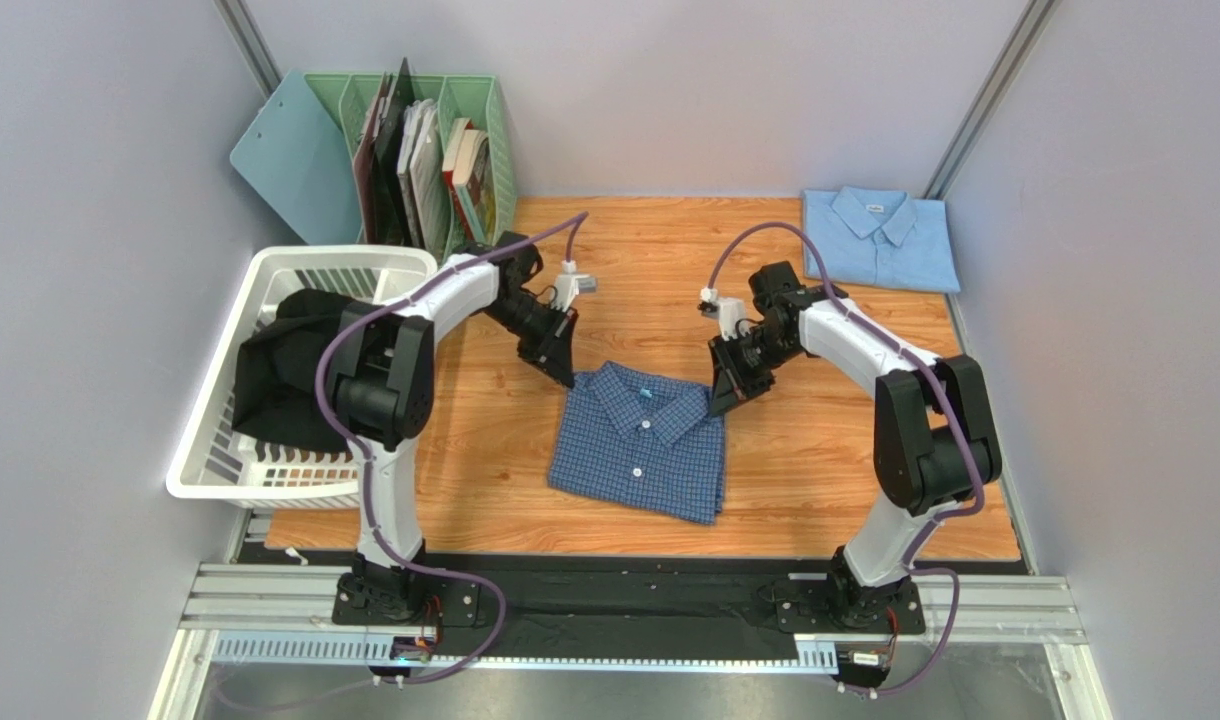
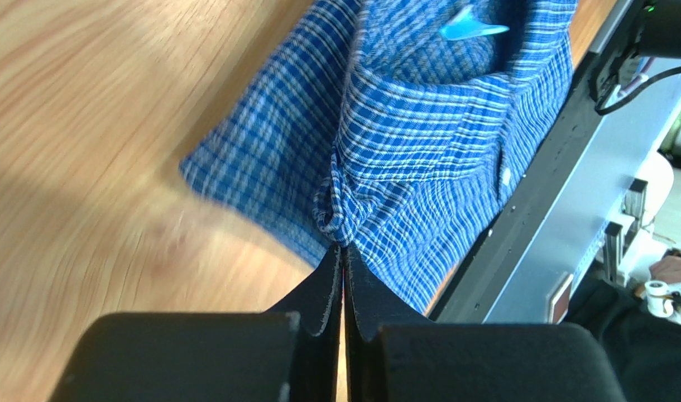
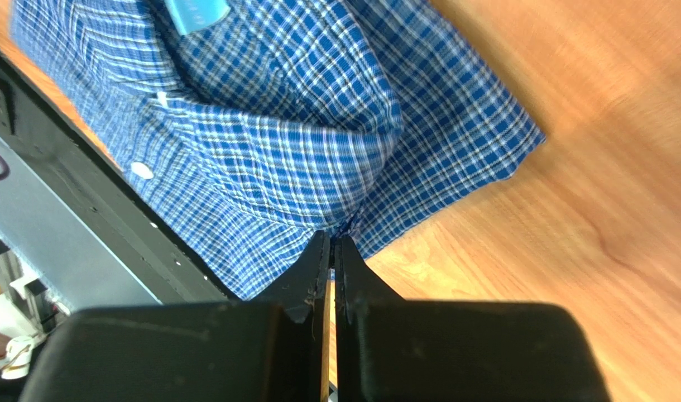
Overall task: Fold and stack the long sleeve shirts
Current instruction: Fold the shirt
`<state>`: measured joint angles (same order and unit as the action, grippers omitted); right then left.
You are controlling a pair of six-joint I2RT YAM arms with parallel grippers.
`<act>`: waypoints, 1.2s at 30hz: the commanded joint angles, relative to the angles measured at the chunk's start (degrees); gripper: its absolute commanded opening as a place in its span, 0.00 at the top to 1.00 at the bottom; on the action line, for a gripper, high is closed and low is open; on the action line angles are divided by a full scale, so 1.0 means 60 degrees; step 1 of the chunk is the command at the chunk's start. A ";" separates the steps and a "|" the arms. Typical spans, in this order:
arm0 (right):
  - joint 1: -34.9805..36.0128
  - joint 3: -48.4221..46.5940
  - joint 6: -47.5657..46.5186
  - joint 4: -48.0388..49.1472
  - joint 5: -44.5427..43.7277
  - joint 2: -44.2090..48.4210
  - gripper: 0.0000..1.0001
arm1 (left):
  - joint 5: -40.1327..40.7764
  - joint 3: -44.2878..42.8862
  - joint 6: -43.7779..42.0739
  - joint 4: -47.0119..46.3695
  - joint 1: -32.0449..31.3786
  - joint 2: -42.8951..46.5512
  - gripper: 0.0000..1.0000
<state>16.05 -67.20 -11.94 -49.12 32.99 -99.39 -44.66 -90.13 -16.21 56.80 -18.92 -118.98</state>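
Observation:
A folded mid-blue checked shirt [image 1: 639,447] lies collar-up on the wooden table [image 1: 812,480], between the two arms. My left gripper [image 1: 565,375] is shut on a bunched pinch of fabric at the shirt's far left corner; in the left wrist view, the checked shirt [image 2: 428,151] puckers right at the gripper [image 2: 342,248]. My right gripper [image 1: 717,402] is shut on the far right corner; in the right wrist view, the gripper [image 3: 332,238] pinches the checked cloth [image 3: 277,142]. A folded pale sky-blue shirt [image 1: 879,237] rests at the table's far right corner, apart from both grippers.
A white laundry basket [image 1: 346,270] holding dark clothes [image 1: 293,375] stands on the table's left end. A green file rack [image 1: 474,105] with books and a teal clipboard [image 1: 293,158] stand at the back left. Grey walls enclose the table on three sides.

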 commanded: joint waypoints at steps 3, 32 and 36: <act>0.0020 -0.0812 -0.0294 0.0203 -0.0020 0.0133 1.00 | 0.0134 0.0168 -0.0404 -0.0032 0.0399 0.0891 1.00; -0.0845 -0.1429 0.0275 0.0145 0.1626 0.0098 0.46 | -0.2411 0.1365 0.0005 -0.1263 0.1044 0.2818 0.48; -0.0392 -0.0448 0.1577 0.0726 0.4501 0.0453 0.46 | -0.4429 0.2538 0.0094 -0.0678 0.0401 0.3174 0.43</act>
<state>10.74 -73.38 -9.63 -46.57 40.05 -100.44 -55.31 -80.71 -14.66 50.35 -12.16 -102.80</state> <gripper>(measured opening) 0.539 0.556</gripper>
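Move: Both hands already pinch the dark checked shirt's far corners, some 4 cm above the table. Its middle lies about 11 cm back and 13 cm right of the left hand; from the right hand, about 6 cm back and 14 cm left. The laundry basket is level with the left hand, roughly 48 cm to its left; the light blue shirt lies about 33 cm ahead and 30 cm right of the right hand. Both hands carry the pinched corners forward, left about 4 cm, right 7, lower them, then open and rise. ##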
